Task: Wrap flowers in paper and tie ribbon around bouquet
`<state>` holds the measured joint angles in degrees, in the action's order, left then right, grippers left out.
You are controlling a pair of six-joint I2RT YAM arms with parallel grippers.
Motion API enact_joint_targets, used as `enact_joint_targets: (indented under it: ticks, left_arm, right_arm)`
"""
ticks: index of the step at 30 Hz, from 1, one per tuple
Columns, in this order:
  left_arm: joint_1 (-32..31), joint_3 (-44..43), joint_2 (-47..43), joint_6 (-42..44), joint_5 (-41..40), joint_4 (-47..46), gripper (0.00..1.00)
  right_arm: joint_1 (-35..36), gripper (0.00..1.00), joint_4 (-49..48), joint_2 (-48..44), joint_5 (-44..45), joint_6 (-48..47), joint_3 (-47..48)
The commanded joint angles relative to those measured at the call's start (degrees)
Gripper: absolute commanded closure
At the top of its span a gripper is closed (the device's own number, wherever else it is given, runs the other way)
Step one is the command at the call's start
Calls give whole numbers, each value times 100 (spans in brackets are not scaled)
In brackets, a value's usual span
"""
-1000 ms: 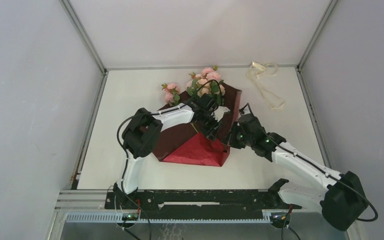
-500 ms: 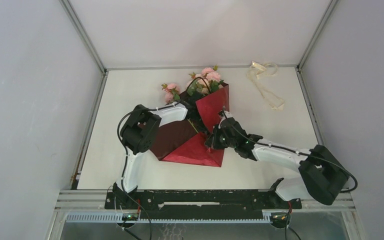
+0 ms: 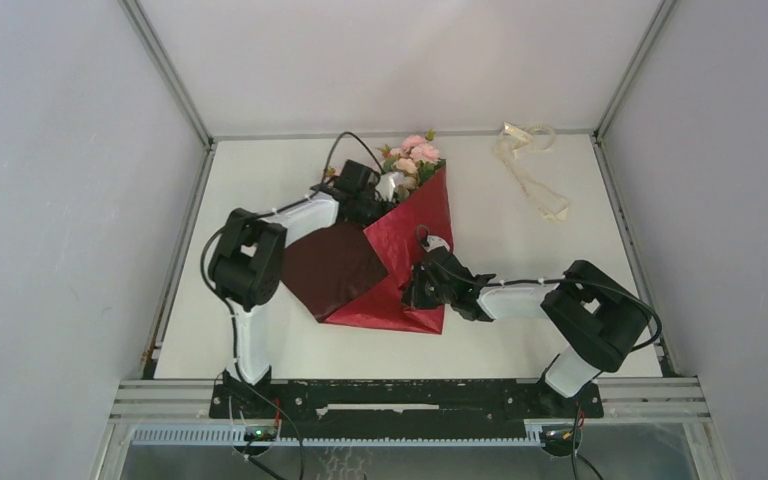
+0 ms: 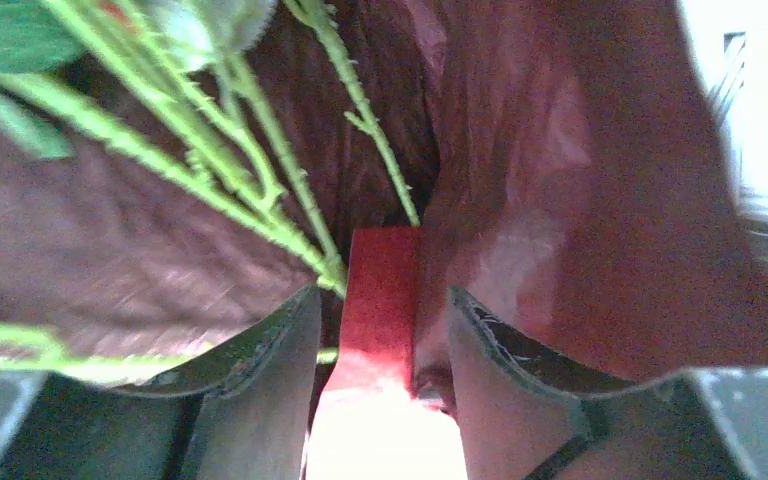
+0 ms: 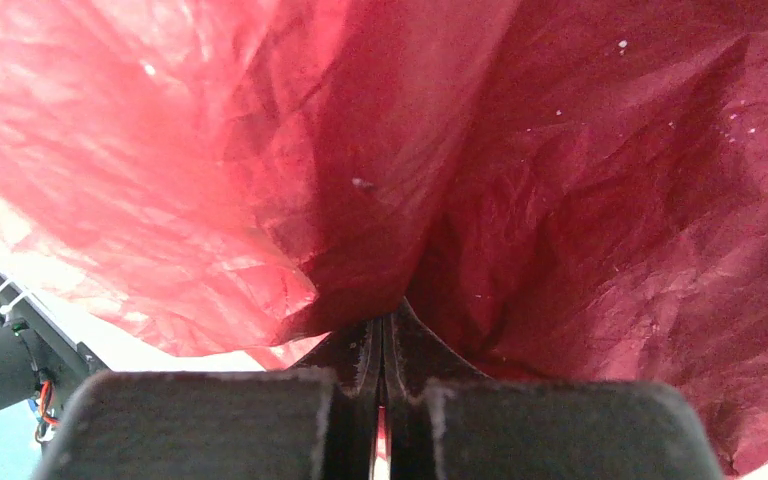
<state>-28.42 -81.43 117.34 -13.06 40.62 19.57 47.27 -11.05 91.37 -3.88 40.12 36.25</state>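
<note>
The dark red paper (image 3: 405, 250) lies mid-table, its right flap folded over the stalks into a rough cone. Pink flowers (image 3: 417, 154) stick out at its far end. My right gripper (image 3: 417, 286) is shut on the paper's fold near the lower end; in the right wrist view its jaws (image 5: 388, 318) pinch crinkled paper (image 5: 520, 170). My left gripper (image 3: 380, 191) sits at the cone's far left edge by the blooms. In the left wrist view it is open (image 4: 382, 300), with a paper edge (image 4: 385, 270) and green stalks (image 4: 290, 200) before it. The cream ribbon (image 3: 528, 166) lies loose at the far right.
A darker flap of the sheet (image 3: 330, 268) spreads flat on the table to the left of the cone. Grey walls close in on both sides, and a metal rail (image 3: 410, 395) runs along the near edge by the arm bases.
My right gripper pulled the paper's right flap leftward over the stalks. The left gripper drew back from the sheet's middle toward the blooms and opened.
</note>
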Motion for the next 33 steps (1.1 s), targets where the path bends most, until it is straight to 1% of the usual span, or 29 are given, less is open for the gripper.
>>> enact_joint_targets:
  ticks: [1,4,6,10,12,14,16,18,21,22,25,29,32,33]
  left_arm:
    - [508,-279,-921,454,-79,557,43]
    - [934,-279,-1243,641,-8,789,39]
    - [1221,-215,-1389,655,62,912,37]
    - [1563,298,-1818,561,169,892,37]
    - [1645,781,-2213,297,124,602,37]
    - [1721,1349,-2739,-81,94,47,36]
    - [1713,1890,-3210,-469,-31,-462,32]
    - [1637,2405,-3464,-865,-47,-880,27]
    - [1460,2888,-3391,-1233,110,-1144,22]
    - [1390,2988,-3296,-1332,205,-1297,17]
    - [1129,3244,-2994,-1589,300,-1686,12]
    - [774,3228,-2436,-2196,737,-2438,12]
    - [652,3125,-2206,-2600,830,-3091,15]
    - [646,3124,-2146,-2767,862,-3408,18]
  right_arm:
    - [64,100,-275,141,45,-114,-15]
    - [71,100,-275,195,45,-96,-13]
    - [64,100,-284,203,37,-93,-13]
    - [64,100,-268,180,70,-128,-13]
    - [64,100,-245,155,85,-129,-13]
    - [63,100,-224,166,98,-129,-13]
    - [69,100,-225,191,86,-115,-13]
    - [64,100,-258,231,56,-115,-13]
    - [68,100,-292,232,41,-106,-13]
    - [63,100,-301,230,41,-107,-13]
    - [62,100,-290,200,33,-101,-17]
    - [71,100,-210,168,47,-122,-14]
    - [66,100,-175,150,28,-145,-13]
    - [64,100,-158,139,28,-159,-13]
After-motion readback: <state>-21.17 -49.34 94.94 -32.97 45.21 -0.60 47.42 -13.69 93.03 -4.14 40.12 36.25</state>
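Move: The left edge of the red folded-over flap lies about 7 cm back and 4 cm to the left of the left hand, and some 2 cm lower. The main blossoms lie roughly 11 cm ahead and 5 cm to the right of that hand, while the right gripper's pinch on the paper is about 16 cm back and 4 cm to the right. From the right hand, the flap edge lies some 9 cm ahead, 8 cm left and 3 cm up. Draw the left gripper out of the fold, up about 9 cm and leftward some 13 cm, a little forward at first; then swing it back about 10 cm and bring it down and rightward onto the flap's left edge, fingers opening nearly wide to straddle it, wrist turning some 20 degrees counter-clockwise. Hold the right gripper still, keeping its pinch on the paper. ##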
